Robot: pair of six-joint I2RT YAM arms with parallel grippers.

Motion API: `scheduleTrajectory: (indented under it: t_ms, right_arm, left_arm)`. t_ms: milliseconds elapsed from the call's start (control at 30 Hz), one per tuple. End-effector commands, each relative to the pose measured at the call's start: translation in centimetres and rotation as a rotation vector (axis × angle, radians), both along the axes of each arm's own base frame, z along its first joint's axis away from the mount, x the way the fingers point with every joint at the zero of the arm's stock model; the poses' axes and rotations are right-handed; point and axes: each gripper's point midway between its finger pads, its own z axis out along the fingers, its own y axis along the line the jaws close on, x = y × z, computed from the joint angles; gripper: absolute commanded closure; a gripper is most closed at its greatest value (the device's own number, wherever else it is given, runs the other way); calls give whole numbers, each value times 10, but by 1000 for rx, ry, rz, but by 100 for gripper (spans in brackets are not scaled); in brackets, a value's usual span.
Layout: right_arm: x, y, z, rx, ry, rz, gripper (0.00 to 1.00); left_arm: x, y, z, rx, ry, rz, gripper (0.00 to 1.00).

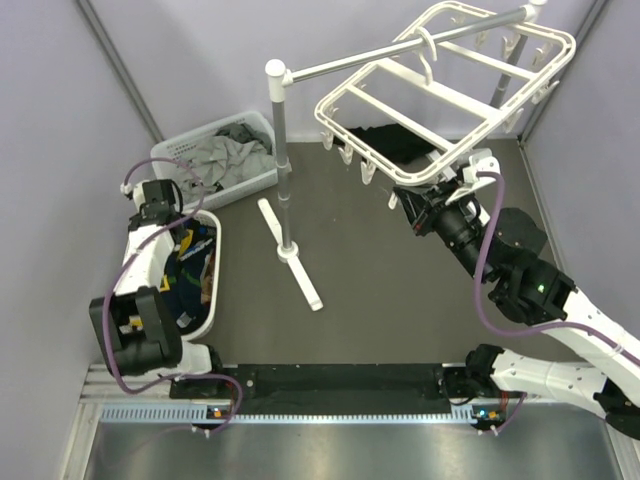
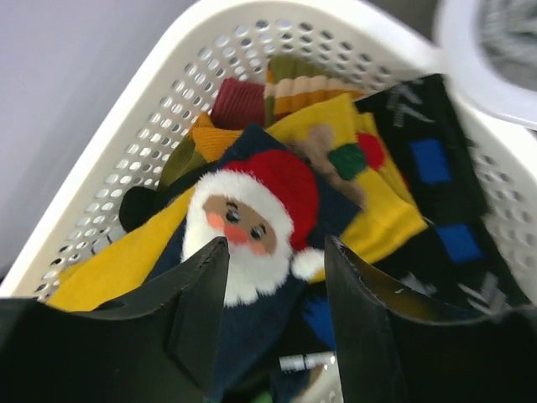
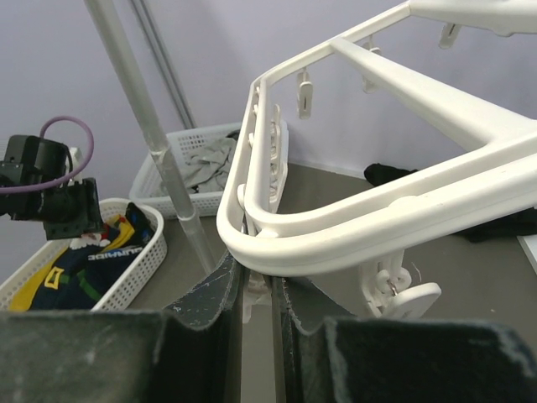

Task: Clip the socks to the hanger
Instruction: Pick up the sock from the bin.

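Note:
The socks (image 2: 252, 210) lie heaped in a white perforated basket (image 2: 168, 92): a navy Santa sock on top, with yellow and black-and-blue ones around it. My left gripper (image 2: 277, 264) is low over the heap, open, its fingers on either side of the Santa sock. From above, that gripper (image 1: 183, 240) dips into the basket (image 1: 217, 290) at the left. The hanger (image 1: 327, 108), a white frame with dangling clips, hangs tilted at the upper right. My right gripper (image 3: 258, 285) is shut on a small white clip (image 3: 256, 295) under the hanger's near rim (image 3: 377, 227).
A second white basket (image 1: 215, 155) with pale grey cloths stands at the back left. The grey pole rack (image 1: 283, 170) rises mid-table on white feet (image 1: 295, 262). A black garment (image 1: 400, 145) lies under the hanger. Purple walls close in on both sides.

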Motion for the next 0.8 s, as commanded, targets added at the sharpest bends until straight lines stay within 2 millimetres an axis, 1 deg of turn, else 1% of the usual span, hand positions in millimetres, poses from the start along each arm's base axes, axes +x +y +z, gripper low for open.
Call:
scheduleTrajectory:
  t_ms: [0, 67, 100, 133, 200, 233, 267, 333, 367, 467, 500, 567, 633, 767]
  right_arm:
    - [-2, 2, -15, -52, 22, 10, 94]
    - [-1, 1, -17, -59, 24, 7, 94]
    - [-2, 2, -16, -60, 22, 11, 94]
    - [-2, 2, -16, -61, 21, 12, 94]
    - [-2, 3, -16, -66, 24, 14, 94]
    - [-1, 3, -17, -70, 25, 14, 94]
    - [-1, 3, -18, -71, 28, 14, 94]
    - [-1, 3, -18, -76, 28, 14, 94]
    - [-1, 3, -19, -79, 30, 14, 94]
    - [-1, 1, -19, -88, 30, 10, 94]
    - [-2, 1, -19, -93, 30, 12, 94]
    - [-2, 0, -17, -94, 26, 11, 94]
    - [-2, 1, -17, -99, 27, 11, 94]
    - [-1, 0, -18, -111, 29, 6, 94]
  left_arm:
    - [10, 17, -18, -6, -18, 37, 48]
    - [11, 20, -29, -12, -3, 45, 52]
    - [12, 20, -33, -18, 5, 43, 56]
    - [13, 19, -37, -24, 13, 44, 62]
    - [14, 17, -38, -39, 19, 40, 66]
    - [14, 15, -38, -50, 19, 32, 75]
    - [11, 14, -37, -57, 30, 36, 80]
    - [11, 11, -27, -64, 12, 29, 91]
    - [11, 11, -24, -67, 4, 27, 99]
    - [11, 6, -4, -76, -37, 13, 100]
    - [10, 5, 9, -73, -61, 7, 100]
    - [10, 2, 22, -77, -93, -6, 100]
    - [8, -1, 41, -68, -135, -21, 100]
    - [4, -6, 67, -69, -186, -43, 100]
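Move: Just under the left hand, some 5 cm below its open fingers and about 2 cm back, lies the dark Santa sock on the pile in the near bin. The yellow reindeer sock is roughly 4 cm ahead and 4 cm right, the black-and-blue sock about 5 cm ahead and 8 cm right. The grey-clothes bin stands some 22 cm ahead and 14 cm right. From the right hand, the Santa sock is about 60 cm left, 8 cm ahead and 35 cm down. Dipping about 5 cm into the near bin with a slight drift left, the left hand shuts its half-open fingers on the Santa sock at the printed face, closing mostly at the bottom of the dip. Fully shut, they keep that pinch as the hand climbs nearly 7 cm, faster towards the end, and the fingers tip up some 10 degrees. ##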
